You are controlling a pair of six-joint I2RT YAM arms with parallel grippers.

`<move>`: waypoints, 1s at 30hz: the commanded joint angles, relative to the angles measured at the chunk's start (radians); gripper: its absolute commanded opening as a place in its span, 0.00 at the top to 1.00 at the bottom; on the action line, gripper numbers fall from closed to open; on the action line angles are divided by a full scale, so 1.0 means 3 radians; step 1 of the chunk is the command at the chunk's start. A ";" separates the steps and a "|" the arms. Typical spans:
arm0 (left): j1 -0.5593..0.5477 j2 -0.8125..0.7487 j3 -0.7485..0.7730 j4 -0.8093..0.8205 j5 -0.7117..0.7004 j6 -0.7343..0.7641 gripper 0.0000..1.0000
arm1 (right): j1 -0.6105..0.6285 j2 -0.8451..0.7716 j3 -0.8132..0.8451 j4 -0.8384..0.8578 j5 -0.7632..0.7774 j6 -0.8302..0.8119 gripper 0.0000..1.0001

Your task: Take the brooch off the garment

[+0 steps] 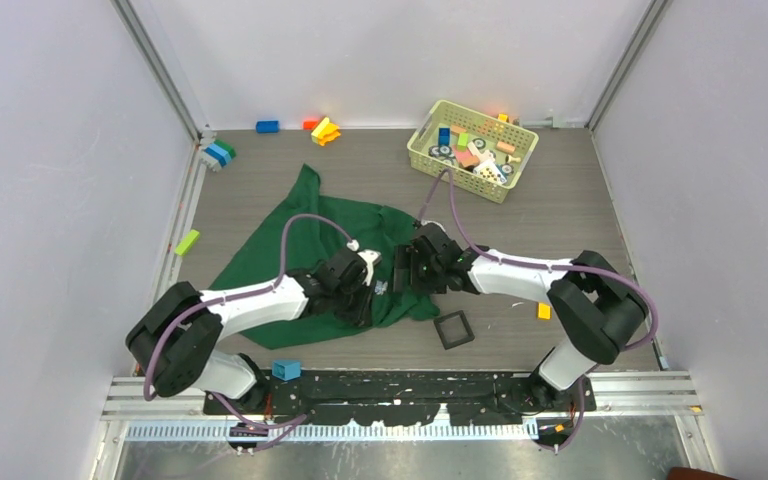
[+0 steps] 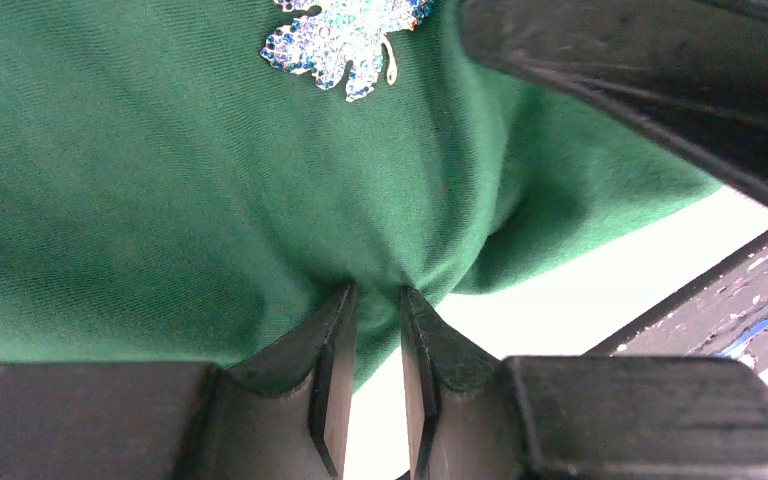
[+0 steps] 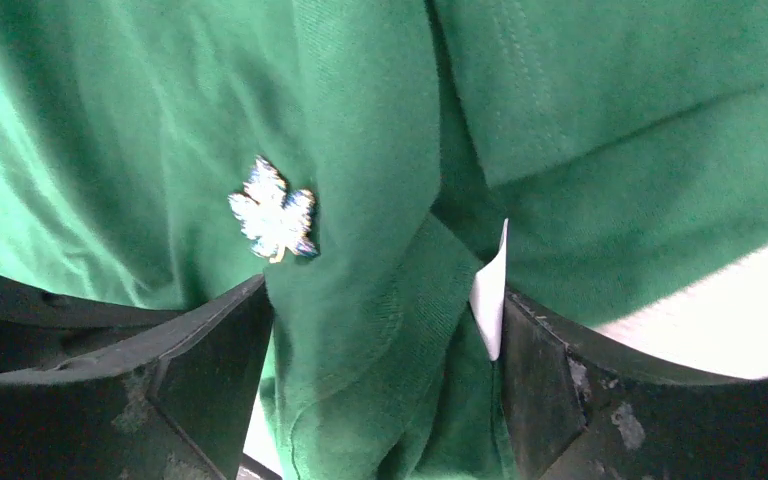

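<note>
The dark green garment (image 1: pixel 290 255) lies crumpled on the table, left of centre. The brooch (image 1: pixel 380 287), a tiny pale sparkly leaf, is pinned near its right edge. It also shows in the left wrist view (image 2: pixel 345 40) and in the right wrist view (image 3: pixel 273 222). My left gripper (image 2: pixel 375 295) is shut on a fold of the garment (image 2: pixel 160 200) just below the brooch. My right gripper (image 3: pixel 385 330) is open. Its fingers straddle a thick fold of the garment (image 3: pixel 380 250) with a white label (image 3: pixel 490 290), and the brooch sits just above its left finger (image 3: pixel 210 380). Both grippers meet at the garment's right edge (image 1: pixel 390 280).
A small black square tray (image 1: pixel 453 329) lies just right of the garment. A pale green basket (image 1: pixel 425 155) of toys stands at the back right. Loose blocks lie about: blue (image 1: pixel 286 369) near the front, orange (image 1: pixel 544 311) on the right, green (image 1: pixel 187 242) on the left, and several at the back.
</note>
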 commanded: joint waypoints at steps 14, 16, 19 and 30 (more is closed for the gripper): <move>-0.0042 -0.0706 0.0536 -0.0884 -0.0613 0.0225 0.74 | -0.0083 -0.0321 -0.0590 0.1931 -0.1055 0.0273 0.94; -0.0043 -0.0746 0.0566 -0.0858 -0.0638 0.0252 0.71 | -0.0083 -0.0506 -0.0648 0.1986 -0.1075 0.0249 0.98; -0.0042 -0.0826 0.0552 -0.0735 -0.0627 0.0241 0.60 | -0.0083 -0.0727 -0.0662 0.1990 -0.1183 0.0198 0.99; 0.0019 -0.1271 0.0364 -0.0327 -0.0622 -0.0021 0.44 | -0.0078 -0.0831 -0.0635 0.1990 -0.1383 0.0180 0.99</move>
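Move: The brooch on the garment lies about 6 cm ahead of the left hand, 4 cm to its right and roughly level. From the right hand it is some 6 cm left and 1 cm back. Between them a raised garment fold stands about 3 cm left and 1 cm ahead of the right hand, reaching between its open fingers; the white label is about 2 cm ahead. The black frame lies about 9 cm right and 9 cm back. Leftwards about 4 cm and low over the table, the right hand rolls its left side up and shuts on the fold beside the brooch, then lifts it some 10 cm, ending rolled about 30 degrees. The left hand rises about 11 cm, easing 3 cm forward as its fingertips tilt outward, and opens to about half, its fingers facing the brooch side of the cloth. ##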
